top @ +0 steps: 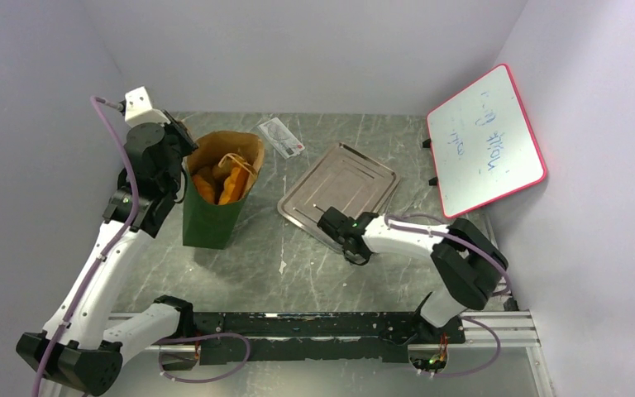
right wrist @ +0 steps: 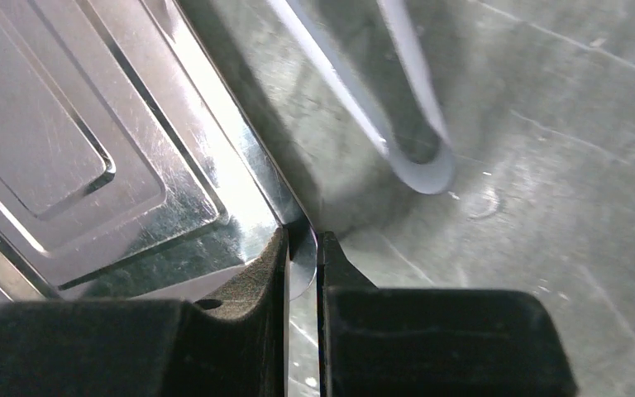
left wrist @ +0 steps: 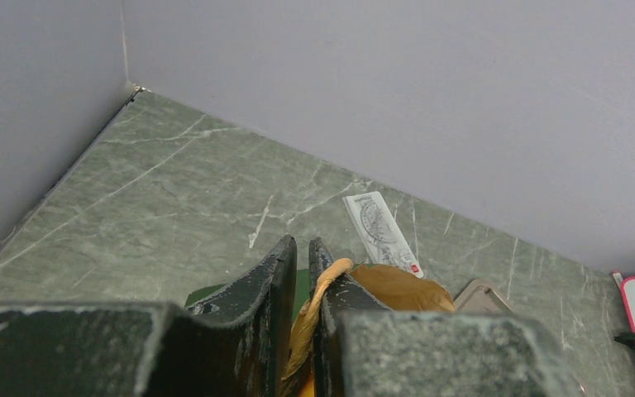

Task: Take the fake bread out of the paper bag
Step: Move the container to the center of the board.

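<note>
The paper bag [top: 211, 219] stands upright at the left, dark green outside and brown inside, its mouth open. Several orange fake bread pieces [top: 219, 185] lie inside it. My left gripper [top: 183, 134] is at the bag's far left rim. In the left wrist view it [left wrist: 302, 245] is shut on the bag's wall, with a tan handle [left wrist: 331, 277] looped over one finger and the brown lining [left wrist: 401, 286] beside it. My right gripper [top: 322, 214] is low at the near corner of the metal tray [top: 343, 178]. In the right wrist view its jaws [right wrist: 302, 238] pinch the tray's rim [right wrist: 240, 178].
A pink-framed whiteboard [top: 486, 141] leans on the right wall. A white printed card [top: 281, 136] lies behind the bag and also shows in the left wrist view [left wrist: 380, 231]. A pair of tongs [right wrist: 417, 157] lies on the table by the tray. Walls close in on three sides.
</note>
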`<action>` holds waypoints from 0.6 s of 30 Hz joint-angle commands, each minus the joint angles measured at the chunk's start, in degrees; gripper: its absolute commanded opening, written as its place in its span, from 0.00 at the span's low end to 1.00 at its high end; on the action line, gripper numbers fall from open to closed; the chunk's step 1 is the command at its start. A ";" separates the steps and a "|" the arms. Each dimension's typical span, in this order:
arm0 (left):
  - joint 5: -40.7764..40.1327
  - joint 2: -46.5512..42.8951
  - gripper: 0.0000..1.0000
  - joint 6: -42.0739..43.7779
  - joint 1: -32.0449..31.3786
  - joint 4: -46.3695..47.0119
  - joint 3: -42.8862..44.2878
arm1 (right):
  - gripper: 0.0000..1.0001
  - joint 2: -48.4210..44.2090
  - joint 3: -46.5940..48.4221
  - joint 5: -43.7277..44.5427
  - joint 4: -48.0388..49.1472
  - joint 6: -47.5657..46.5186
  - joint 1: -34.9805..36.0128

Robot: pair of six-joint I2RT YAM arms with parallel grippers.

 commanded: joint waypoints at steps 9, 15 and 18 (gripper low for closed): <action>3.96 -2.15 0.07 1.18 0.86 4.19 -1.02 | 0.00 10.25 6.08 4.88 -1.11 16.93 -8.12; 4.30 -1.12 0.07 1.10 0.95 4.45 -0.87 | 0.19 14.86 12.52 5.65 -2.03 3.02 -11.30; 4.46 -0.79 0.07 1.02 0.95 4.67 -0.96 | 0.35 15.82 14.27 7.16 -2.54 -3.80 -11.35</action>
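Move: The tray, its near corner already in the right fingers, lies flat with its middle about 13 cm straight ahead of that hand. The tongs' middle lies some 11 cm to the hand's right and 4 cm ahead; the white card lies roughly 29 cm ahead and 15 cm left. The paper bag is held about 27 cm to the left and 9 cm ahead. From the left hand, the tray's middle is some 35 cm right, level fore and aft, and 37 cm below. The tray, still pinched at its near corner, is pushed forward over the tabletop by the right hand, about 9 cm at constant height with a scant drift to the right. The hand turns clockwise some 10 degrees as it goes, and at the very end its fingers begin to part around the tray's corner. ##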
